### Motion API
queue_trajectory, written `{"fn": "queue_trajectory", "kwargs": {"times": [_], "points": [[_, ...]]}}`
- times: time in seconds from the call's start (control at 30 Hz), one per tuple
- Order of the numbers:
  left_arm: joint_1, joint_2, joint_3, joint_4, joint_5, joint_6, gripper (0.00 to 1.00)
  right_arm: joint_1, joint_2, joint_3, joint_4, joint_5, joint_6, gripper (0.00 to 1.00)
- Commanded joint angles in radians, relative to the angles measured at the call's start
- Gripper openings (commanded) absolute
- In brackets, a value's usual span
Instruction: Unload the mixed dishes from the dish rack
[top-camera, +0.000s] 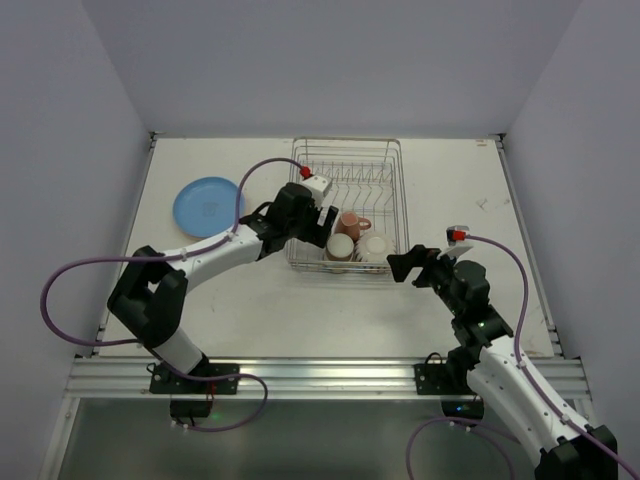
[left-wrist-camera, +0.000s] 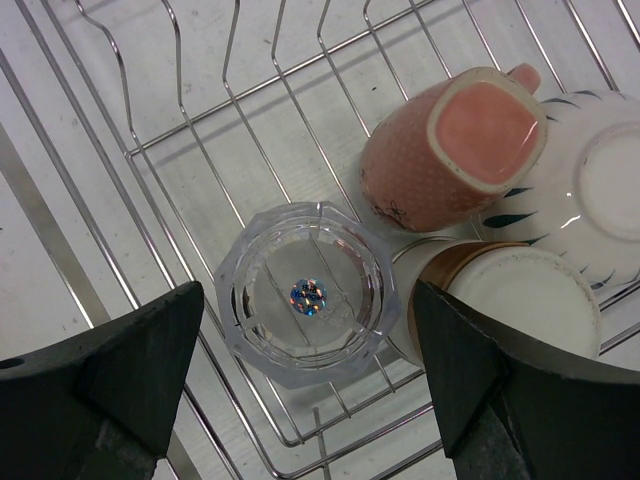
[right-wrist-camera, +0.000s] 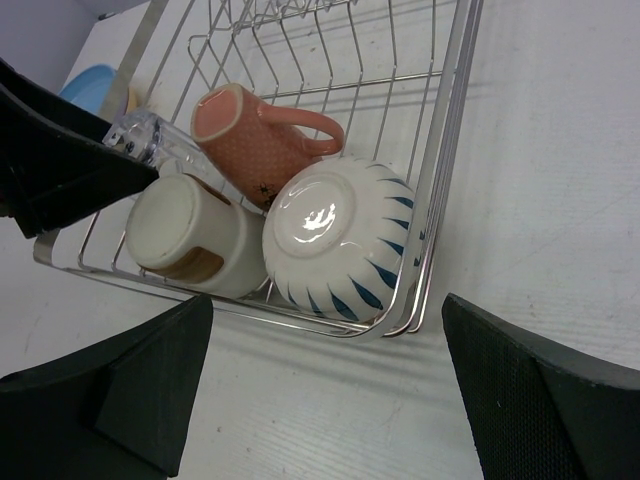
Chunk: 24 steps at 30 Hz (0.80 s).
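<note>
The silver wire dish rack (top-camera: 397, 190) stands mid-table. In its near end lie a pink mug (top-camera: 350, 222), a cream-and-brown cup (top-camera: 340, 246) and an upturned white bowl with blue strokes (top-camera: 376, 248). My left gripper (left-wrist-camera: 305, 375) hangs open over the rack's near left corner. A clear glass tumbler (left-wrist-camera: 305, 295) stands between its fingers (left-wrist-camera: 130, 380), which do not touch it. The mug (left-wrist-camera: 450, 150), cup (left-wrist-camera: 525, 300) and bowl (left-wrist-camera: 610, 190) crowd the tumbler's right. My right gripper (right-wrist-camera: 325, 400) is open above the table just before the rack, facing the bowl (right-wrist-camera: 335, 240).
A blue plate (top-camera: 207, 206) lies flat on the table left of the rack. The rack's upright tines (top-camera: 350, 170) at the far end hold nothing. The right wrist view shows the left gripper's dark finger (right-wrist-camera: 60, 165) beside the tumbler (right-wrist-camera: 150, 140). Walls enclose the table on three sides.
</note>
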<state>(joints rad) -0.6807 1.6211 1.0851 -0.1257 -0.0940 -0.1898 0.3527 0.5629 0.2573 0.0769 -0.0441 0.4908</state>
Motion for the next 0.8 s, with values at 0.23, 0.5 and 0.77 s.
{"fn": "queue_trajectory", "kwargs": {"times": [0.23, 0.5, 0.77], "points": [[0.0, 0.0, 0.032, 0.026, -0.013, 0.015, 0.66, 0.0, 0.008, 0.023, 0.044, -0.002, 0.005, 0.99], [0.0, -0.01, 0.032, 0.018, -0.059, 0.01, 0.49, 0.0, 0.011, 0.023, 0.044, -0.002, 0.005, 0.99], [0.0, -0.104, 0.053, 0.0, -0.056, -0.02, 0.5, 0.0, 0.014, 0.025, 0.046, -0.002, 0.003, 0.99]]}}
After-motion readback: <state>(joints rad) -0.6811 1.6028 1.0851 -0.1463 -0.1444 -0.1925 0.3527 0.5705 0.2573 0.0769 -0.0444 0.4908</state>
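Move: Just beyond the left hand's open fingers, whose pads already flank it, the upturned clear glass has its middle about 2 cm ahead, 1 cm right and 2 cm lower. The brown-and-white cup sits some 5 cm right and 4 cm back, the pink mug 6 cm right and 1 cm ahead, the bowl 11 cm right and 4 cm back, all about 4 cm lower. From the right hand, the glass is roughly 11 cm ahead, 17 cm left and 6 cm lower. Closing on the glass from both sides, the left fingers pinch its base end while the hand holds still. Once gripped, the glass is eased about 1 cm to the left, away from the mug and cup, with a slight rise only at the very end; the wrist scarcely turns. ##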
